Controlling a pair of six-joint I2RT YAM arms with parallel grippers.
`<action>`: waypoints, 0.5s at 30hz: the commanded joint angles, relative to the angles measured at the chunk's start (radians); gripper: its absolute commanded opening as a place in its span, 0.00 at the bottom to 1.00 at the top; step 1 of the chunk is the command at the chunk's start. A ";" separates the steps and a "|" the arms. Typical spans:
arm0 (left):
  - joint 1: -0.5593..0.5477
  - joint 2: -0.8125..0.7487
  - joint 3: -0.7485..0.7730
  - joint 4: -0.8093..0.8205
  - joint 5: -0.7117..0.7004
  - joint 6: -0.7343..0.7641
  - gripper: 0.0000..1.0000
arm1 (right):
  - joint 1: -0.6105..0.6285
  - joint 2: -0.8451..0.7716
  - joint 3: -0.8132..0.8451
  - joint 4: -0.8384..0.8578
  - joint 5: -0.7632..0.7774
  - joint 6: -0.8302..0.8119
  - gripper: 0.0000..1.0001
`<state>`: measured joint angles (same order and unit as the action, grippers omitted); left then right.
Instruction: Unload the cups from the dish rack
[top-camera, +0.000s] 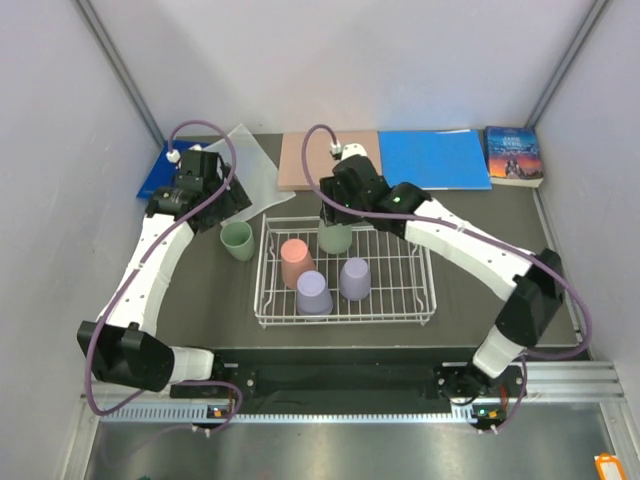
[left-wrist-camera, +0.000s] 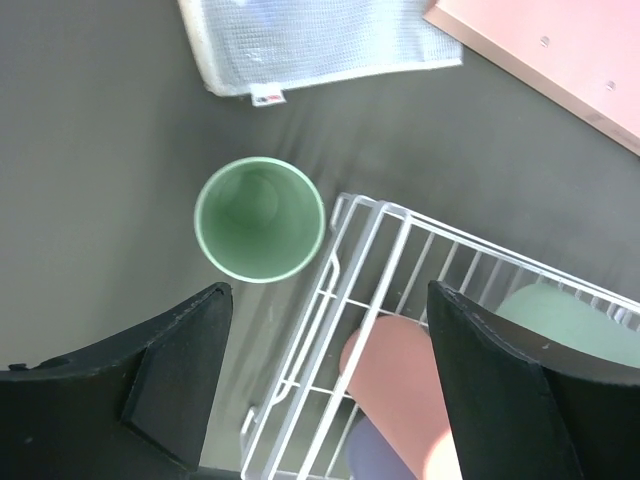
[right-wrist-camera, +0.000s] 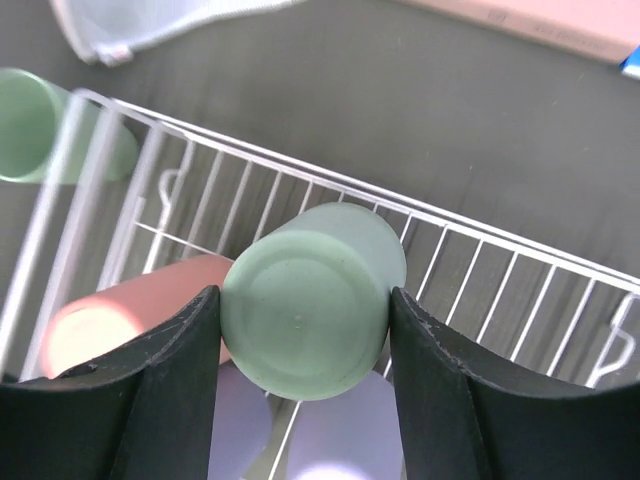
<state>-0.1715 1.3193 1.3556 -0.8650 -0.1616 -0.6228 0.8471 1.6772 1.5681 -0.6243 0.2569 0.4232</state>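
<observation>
The white wire dish rack (top-camera: 345, 318) holds several upside-down cups: a salmon one (top-camera: 297, 262), two lavender ones (top-camera: 313, 294) (top-camera: 355, 278), and a sage green one (top-camera: 335, 238) at its far edge. My right gripper (top-camera: 335, 222) is shut on that green cup (right-wrist-camera: 320, 260); both fingers press its sides in the right wrist view, where the gripper (right-wrist-camera: 302, 291) hangs over the rack (right-wrist-camera: 520, 255). A second green cup (top-camera: 237, 240) stands mouth-up on the table left of the rack. My left gripper (left-wrist-camera: 330, 292) is open and empty above the rack's left rim (left-wrist-camera: 400, 225), just short of that upright cup (left-wrist-camera: 260, 218).
Along the far edge lie a white mesh mat (top-camera: 250, 160), a pink board (top-camera: 315, 160), a blue folder (top-camera: 435, 158) and a book (top-camera: 513, 155). A blue item (top-camera: 158, 178) sits behind the left arm. Grey walls close in on both sides.
</observation>
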 joint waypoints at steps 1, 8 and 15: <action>-0.002 -0.026 0.042 0.050 0.069 -0.015 0.83 | -0.014 -0.189 0.054 0.081 0.007 0.028 0.00; 0.000 -0.063 -0.015 0.240 0.408 -0.112 0.86 | -0.307 -0.427 -0.317 0.481 -0.430 0.326 0.00; 0.012 -0.069 -0.148 0.558 0.735 -0.319 0.86 | -0.499 -0.470 -0.624 1.122 -0.786 0.702 0.00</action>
<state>-0.1707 1.2701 1.2751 -0.5705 0.3389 -0.7891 0.3828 1.1889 1.0451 0.0822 -0.2604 0.8654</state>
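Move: At the back of the rack the right hand already holds the green cup by its upturned base. The open left gripper that is to receive it is some 22 cm to the left, about 3 cm farther out and roughly level. From the right hand the red cup lies 8 cm left, 5 cm back and 7 cm down; the right purple cup 4 cm right, 9 cm back, equally low. For the left hand, the held cup is about 22 cm right, 4 cm back and 5 cm below. Lifting the green cup up out of the rack, the right hand rises fast by about 13 cm, soon swinging some 10 cm right as well. It keeps its pinch on the base and rolls about 50 degrees, so the cup's mouth swings left to face the other gripper. The left hand, fingers still open, follows about 9 cm right and 5 cm up, its fingertips tilting round to the right. ##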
